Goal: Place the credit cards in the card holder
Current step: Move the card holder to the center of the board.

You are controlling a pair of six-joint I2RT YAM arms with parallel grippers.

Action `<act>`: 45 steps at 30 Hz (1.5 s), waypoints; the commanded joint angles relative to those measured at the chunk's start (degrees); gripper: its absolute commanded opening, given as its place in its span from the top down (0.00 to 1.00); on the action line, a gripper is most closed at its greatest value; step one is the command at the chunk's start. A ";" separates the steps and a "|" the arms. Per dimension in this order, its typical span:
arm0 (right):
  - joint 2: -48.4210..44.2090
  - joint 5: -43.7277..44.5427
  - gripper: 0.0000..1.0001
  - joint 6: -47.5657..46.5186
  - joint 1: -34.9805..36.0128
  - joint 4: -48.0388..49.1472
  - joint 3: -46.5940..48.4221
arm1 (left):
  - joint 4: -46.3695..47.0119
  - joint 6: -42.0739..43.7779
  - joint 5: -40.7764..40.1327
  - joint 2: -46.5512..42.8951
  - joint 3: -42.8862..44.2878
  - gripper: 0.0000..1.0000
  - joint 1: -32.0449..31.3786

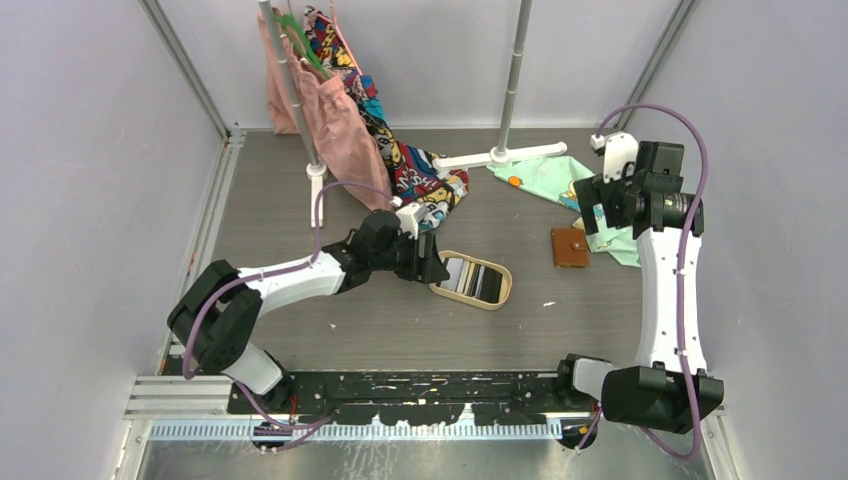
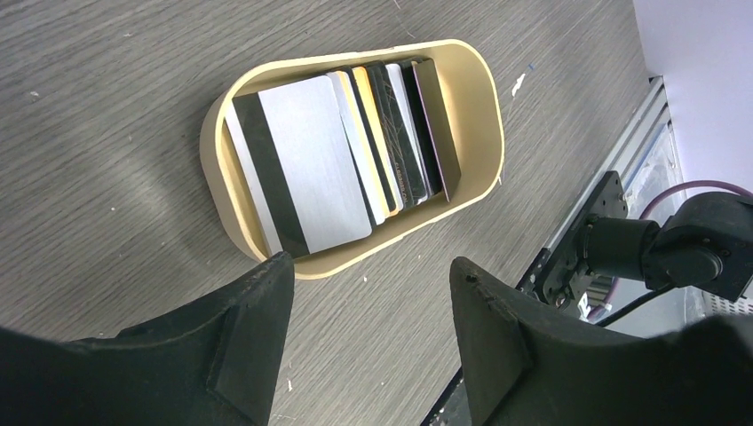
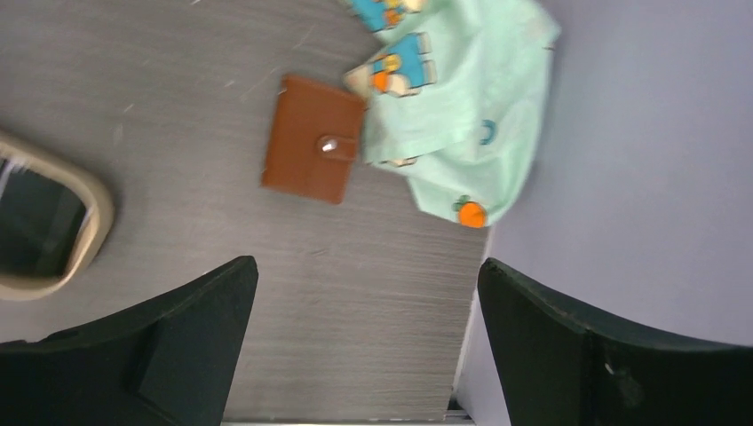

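Note:
Several credit cards (image 2: 320, 160) lean in a row inside an oval tan wooden tray (image 2: 484, 106), the nearest one silver with a black stripe. From above, the tray (image 1: 505, 290) lies mid-table with the cards (image 1: 472, 276) in it. My left gripper (image 2: 368, 271) hovers open just beside the tray's rim, empty; from above it (image 1: 432, 268) sits at the tray's left end. The card holder (image 3: 311, 138), a closed brown leather wallet with a snap tab, lies flat on the table (image 1: 571, 246). My right gripper (image 3: 366, 271) hangs wide open above and to the right of it, empty.
A mint-green printed cloth (image 3: 453, 98) touches the wallet's right side, close to the right wall. A white rack (image 1: 505, 150) with pink and patterned clothes (image 1: 350, 120) stands at the back. The table's near edge and rail (image 2: 622, 177) lie close to the tray.

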 commanded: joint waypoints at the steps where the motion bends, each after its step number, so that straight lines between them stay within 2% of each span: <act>1: 0.59 -19.85 0.00 -10.71 -0.02 -13.06 5.22 | 2.08 1.69 1.05 -2.02 1.02 0.35 -0.34; 4: 3.22 -30.52 0.00 -8.72 -0.36 -13.79 3.62 | 3.24 1.17 0.07 -3.97 -1.26 0.35 -0.31; 7: 4.63 -35.46 0.01 -3.23 -1.24 -4.49 -2.48 | 3.38 0.99 0.30 -6.29 -2.44 0.35 -0.31; 10: 7.18 -29.74 0.11 2.51 -1.40 4.39 -6.77 | 4.08 1.50 0.03 -9.19 -4.31 0.34 -0.31; 14: 12.68 -23.80 0.25 6.28 -3.31 10.77 -8.41 | 6.75 2.46 -0.39 -11.84 -6.98 0.34 -0.31; 20: 22.95 -14.60 0.35 8.15 -4.81 15.91 -9.86 | 12.11 1.98 1.78 -10.89 -8.24 0.34 -0.31; 23: 25.66 -11.33 0.36 8.38 -5.68 18.00 -9.86 | 14.75 1.94 1.99 -10.11 -9.10 0.34 -0.31; 27: 29.32 -11.02 0.36 9.38 -6.74 17.47 -8.56 | 15.04 2.39 2.29 -10.36 -10.06 0.34 -0.31; 33: 33.64 -17.93 0.35 9.33 -10.35 13.57 -7.54 | 15.97 2.56 2.86 -11.37 -11.84 0.34 -0.32; 39: 38.71 -20.53 0.34 7.58 -10.93 10.17 -5.53 | 16.64 2.70 3.43 -11.29 -11.90 0.34 -0.31; 45: 40.36 -23.28 0.44 4.28 -9.85 7.00 -5.28 | 15.01 4.40 2.01 -11.08 -11.79 0.34 -0.31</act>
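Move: The card holder lies about 24 cm below the right hand, some 6 cm ahead and roughly 1 cm to its left. The green cloth's middle is about 9 cm farther out than the card holder and 4 cm to its right, while the card tray sits some 22 cm to the left of the card holder and 7 cm nearer the base. From the left hand the card holder is about 29 cm to the right, 5 cm ahead and 9 cm lower. Sweeping about 8 cm left first, the empty right hand then swings back right as it plunges, ending some 24 cm lower and a few centimetres forward, with its fingertips down at the card holder's near, strap side. Its left side rolls up and its fingers tip down about 30 degrees each, and they narrow from wide open to about three fifths. The left hand eases back and up 2–3 cm, fingers still open. ##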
